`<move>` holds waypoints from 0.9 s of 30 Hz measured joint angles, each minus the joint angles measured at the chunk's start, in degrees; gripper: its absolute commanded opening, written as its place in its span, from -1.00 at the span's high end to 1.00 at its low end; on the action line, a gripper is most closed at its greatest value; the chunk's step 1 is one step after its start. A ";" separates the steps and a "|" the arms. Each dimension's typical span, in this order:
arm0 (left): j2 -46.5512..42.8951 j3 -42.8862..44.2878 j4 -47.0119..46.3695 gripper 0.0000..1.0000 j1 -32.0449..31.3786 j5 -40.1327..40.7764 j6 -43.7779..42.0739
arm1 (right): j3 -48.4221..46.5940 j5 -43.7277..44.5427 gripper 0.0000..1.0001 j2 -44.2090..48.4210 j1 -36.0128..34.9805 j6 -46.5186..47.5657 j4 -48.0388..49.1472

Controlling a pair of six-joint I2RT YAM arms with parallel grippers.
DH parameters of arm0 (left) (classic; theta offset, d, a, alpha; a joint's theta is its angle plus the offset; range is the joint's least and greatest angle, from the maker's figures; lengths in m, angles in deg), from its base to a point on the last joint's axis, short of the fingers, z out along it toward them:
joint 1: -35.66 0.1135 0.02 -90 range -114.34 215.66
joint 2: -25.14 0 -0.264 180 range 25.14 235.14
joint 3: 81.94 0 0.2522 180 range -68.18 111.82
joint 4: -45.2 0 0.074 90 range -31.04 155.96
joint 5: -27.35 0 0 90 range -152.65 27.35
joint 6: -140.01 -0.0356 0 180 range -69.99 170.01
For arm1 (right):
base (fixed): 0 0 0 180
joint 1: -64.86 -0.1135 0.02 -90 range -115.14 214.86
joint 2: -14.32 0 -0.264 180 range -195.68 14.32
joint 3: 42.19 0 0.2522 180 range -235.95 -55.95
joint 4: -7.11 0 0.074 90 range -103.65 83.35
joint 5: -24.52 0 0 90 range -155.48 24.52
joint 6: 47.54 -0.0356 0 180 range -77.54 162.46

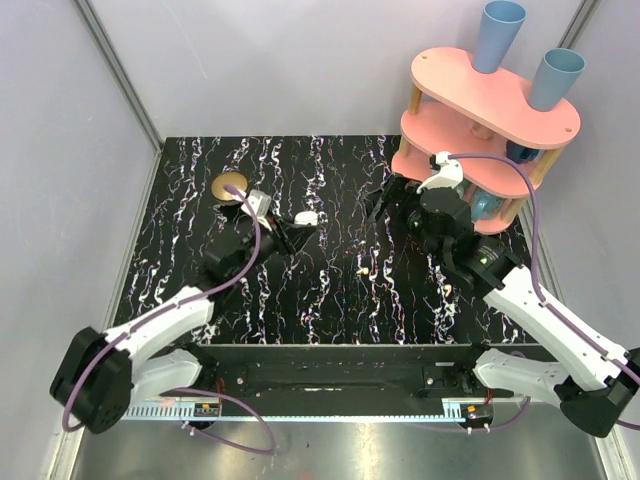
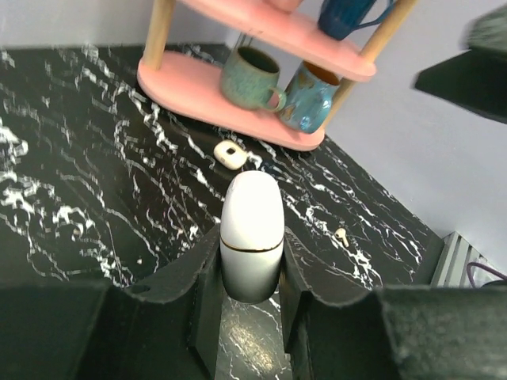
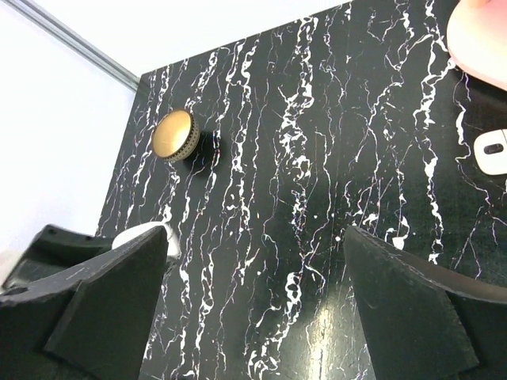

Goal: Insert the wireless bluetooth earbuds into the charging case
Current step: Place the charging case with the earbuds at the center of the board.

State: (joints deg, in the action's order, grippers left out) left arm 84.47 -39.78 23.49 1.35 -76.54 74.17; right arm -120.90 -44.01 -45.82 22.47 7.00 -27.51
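Note:
My left gripper (image 1: pixel 292 230) is shut on a closed white charging case (image 2: pixel 251 233), held between its fingers just above the tabletop; the case shows in the top view (image 1: pixel 306 218) at centre left. A second, cream case (image 2: pixel 230 154) lies near the pink shelf's base and also shows in the right wrist view (image 3: pixel 493 150). One tiny cream earbud (image 2: pixel 341 235) lies on the black marbled table (image 1: pixel 340 300), also seen in the top view (image 1: pixel 360 270). A second earbud is visible on the table. My right gripper (image 3: pixel 255 237) is open and empty, hovering over the table (image 1: pixel 392 205).
A pink three-tier shelf (image 1: pixel 490 100) stands at the back right with blue cups on top and mugs (image 2: pixel 249 77) on its lower tiers. A round gold bowl (image 1: pixel 232 185) sits at the back left, also in the right wrist view (image 3: pixel 174 134).

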 measured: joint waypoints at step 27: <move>38.69 9.46 -6.95 1.00 5.25 -7.78 28.68 | 0.02 3.10 -1.00 1.25 0.02 2.23 -1.55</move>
State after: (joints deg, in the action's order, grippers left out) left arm 123.15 -30.31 16.54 6.60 -84.33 102.85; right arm -120.88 -40.90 -44.58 22.49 9.23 -29.06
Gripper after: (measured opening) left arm 0.329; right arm 0.994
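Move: The closed charging case, already pinched in the left fingertips, is bound for the board's centre, about 8 cm ahead, 5 cm to the right and some 23 cm below the left hand. Around that spot, the small gold-and-white piece lies 2 cm ahead and 13 cm right of the hand, the white gadget 18 cm ahead and 25 cm right. From the right hand the centre lies roughly 6 cm ahead, 11 cm left and 31 cm down. The charging case is carried down towards the middle of the board in the left hand, dropping about 15 cm while easing some 6 cm forward and a little to the right. The left wrist tips steadily as it sinks, some 40 degrees, turning the near-level fingers to slant down at the board, and they keep their pinch on the case throughout. ##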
